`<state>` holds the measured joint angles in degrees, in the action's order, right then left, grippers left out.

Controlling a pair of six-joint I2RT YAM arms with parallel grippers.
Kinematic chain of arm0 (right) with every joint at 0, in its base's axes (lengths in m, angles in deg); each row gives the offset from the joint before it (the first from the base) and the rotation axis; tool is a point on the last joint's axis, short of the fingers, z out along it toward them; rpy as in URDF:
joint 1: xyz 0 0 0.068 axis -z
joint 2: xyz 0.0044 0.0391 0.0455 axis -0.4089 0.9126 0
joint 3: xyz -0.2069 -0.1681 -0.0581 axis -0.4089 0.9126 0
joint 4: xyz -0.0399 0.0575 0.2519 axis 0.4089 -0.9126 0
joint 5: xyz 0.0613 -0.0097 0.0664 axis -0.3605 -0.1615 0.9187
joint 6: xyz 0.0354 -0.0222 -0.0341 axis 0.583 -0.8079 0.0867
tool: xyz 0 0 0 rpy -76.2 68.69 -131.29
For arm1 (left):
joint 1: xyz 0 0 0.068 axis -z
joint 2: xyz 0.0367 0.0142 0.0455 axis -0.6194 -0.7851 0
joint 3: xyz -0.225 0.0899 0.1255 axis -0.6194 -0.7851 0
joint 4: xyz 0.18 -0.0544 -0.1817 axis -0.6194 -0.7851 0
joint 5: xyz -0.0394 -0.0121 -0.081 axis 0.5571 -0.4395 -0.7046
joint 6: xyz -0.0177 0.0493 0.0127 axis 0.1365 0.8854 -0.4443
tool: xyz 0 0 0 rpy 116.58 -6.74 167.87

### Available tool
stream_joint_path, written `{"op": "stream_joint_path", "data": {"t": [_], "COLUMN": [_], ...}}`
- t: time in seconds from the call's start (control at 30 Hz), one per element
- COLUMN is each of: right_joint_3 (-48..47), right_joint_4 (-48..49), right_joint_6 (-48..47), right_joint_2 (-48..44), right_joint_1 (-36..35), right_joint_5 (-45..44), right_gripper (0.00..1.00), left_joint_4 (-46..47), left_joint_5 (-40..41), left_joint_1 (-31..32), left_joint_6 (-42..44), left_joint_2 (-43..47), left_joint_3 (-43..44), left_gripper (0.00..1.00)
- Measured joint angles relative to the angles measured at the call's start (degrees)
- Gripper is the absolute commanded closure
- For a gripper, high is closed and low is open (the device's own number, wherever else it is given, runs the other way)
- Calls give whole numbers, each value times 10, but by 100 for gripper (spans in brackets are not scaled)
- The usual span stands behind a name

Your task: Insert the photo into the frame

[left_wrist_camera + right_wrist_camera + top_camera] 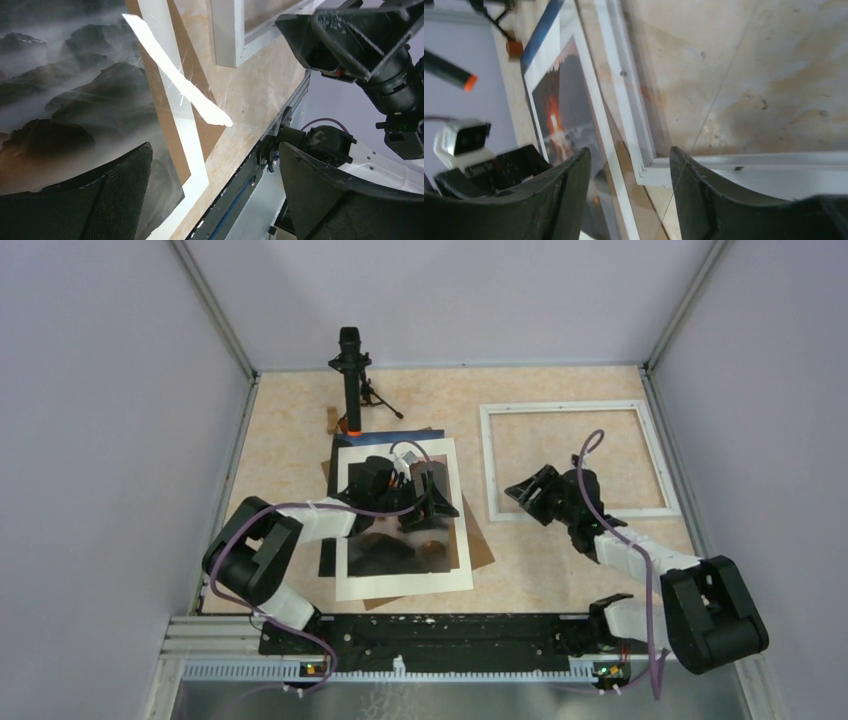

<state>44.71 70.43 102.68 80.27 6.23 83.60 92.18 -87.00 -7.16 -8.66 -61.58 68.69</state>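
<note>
The photo [405, 560], a dark misty seascape with a wide white border, lies at the middle left of the table. My left gripper [432, 502] hovers over it, open and holding nothing. In the left wrist view one finger [115, 200] hangs above the photo [70, 100] and the other beyond its near edge. The white frame [490, 465] lies flat at the back right. My right gripper [524, 490] is at its near-left corner. In the right wrist view the gripper [629, 195] is open, with the frame's corner [649, 172] below the gap and the photo [561, 115] to the left.
A brown cardboard sheet [482, 545] pokes out from under the photo. A black stand with an orange band [350, 380] rises at the back. A thin clear edge line [704, 125] crosses the table near the frame. Grey walls enclose three sides, and a black rail [430, 635] runs along the near edge.
</note>
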Motion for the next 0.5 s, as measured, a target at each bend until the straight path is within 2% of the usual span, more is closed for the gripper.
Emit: {"op": "stream_joint_path", "data": {"t": [0.13, 0.3, 0.43, 0.5], "right_joint_3": [0, 0, 0, -6], "right_joint_4": [54, 139, 183, 168], "right_joint_6": [-65, -76, -74, -90], "right_joint_2": [46, 114, 136, 135], "right_joint_1": [19, 34, 32, 28], "right_joint_5": [118, 242, 306, 329], "right_gripper": [36, 31, 17, 11], "left_joint_4": [14, 7, -38, -54], "left_joint_5": [11, 19, 38, 48], "left_joint_1": [0, 7, 24, 27], "left_joint_6": [-4, 7, 49, 72], "left_joint_2": [-7, 11, 90, 127], "left_joint_3": [-12, -40, -51, -49], "left_gripper": [2, 2, 2, 2]}}
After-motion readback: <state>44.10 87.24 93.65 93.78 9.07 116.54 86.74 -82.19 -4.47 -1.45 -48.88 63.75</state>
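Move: The right gripper hangs just inside the near-left corner of the frame, about 7 cm up; the photo's middle lies some 24 cm to its left and 5 cm nearer the base. The frame's near-left corner is about 5 cm to its left and 4 cm back, the frame's middle roughly 13 cm right and 8 cm ahead. The left gripper hovers over the photo, whose middle is about 8 cm to its left, 1 cm back and 8 cm below. Swing the right gripper about 6 cm left and 3 cm back, from inside the frame to its near-left corner, towards the photo's right edge, turning the wrist some 30 degrees counter-clockwise and opening the half-open fingers wider. Keep the left gripper wide open over the photo: ease it back and down a little, then lift it and tip the fingers up slightly. ##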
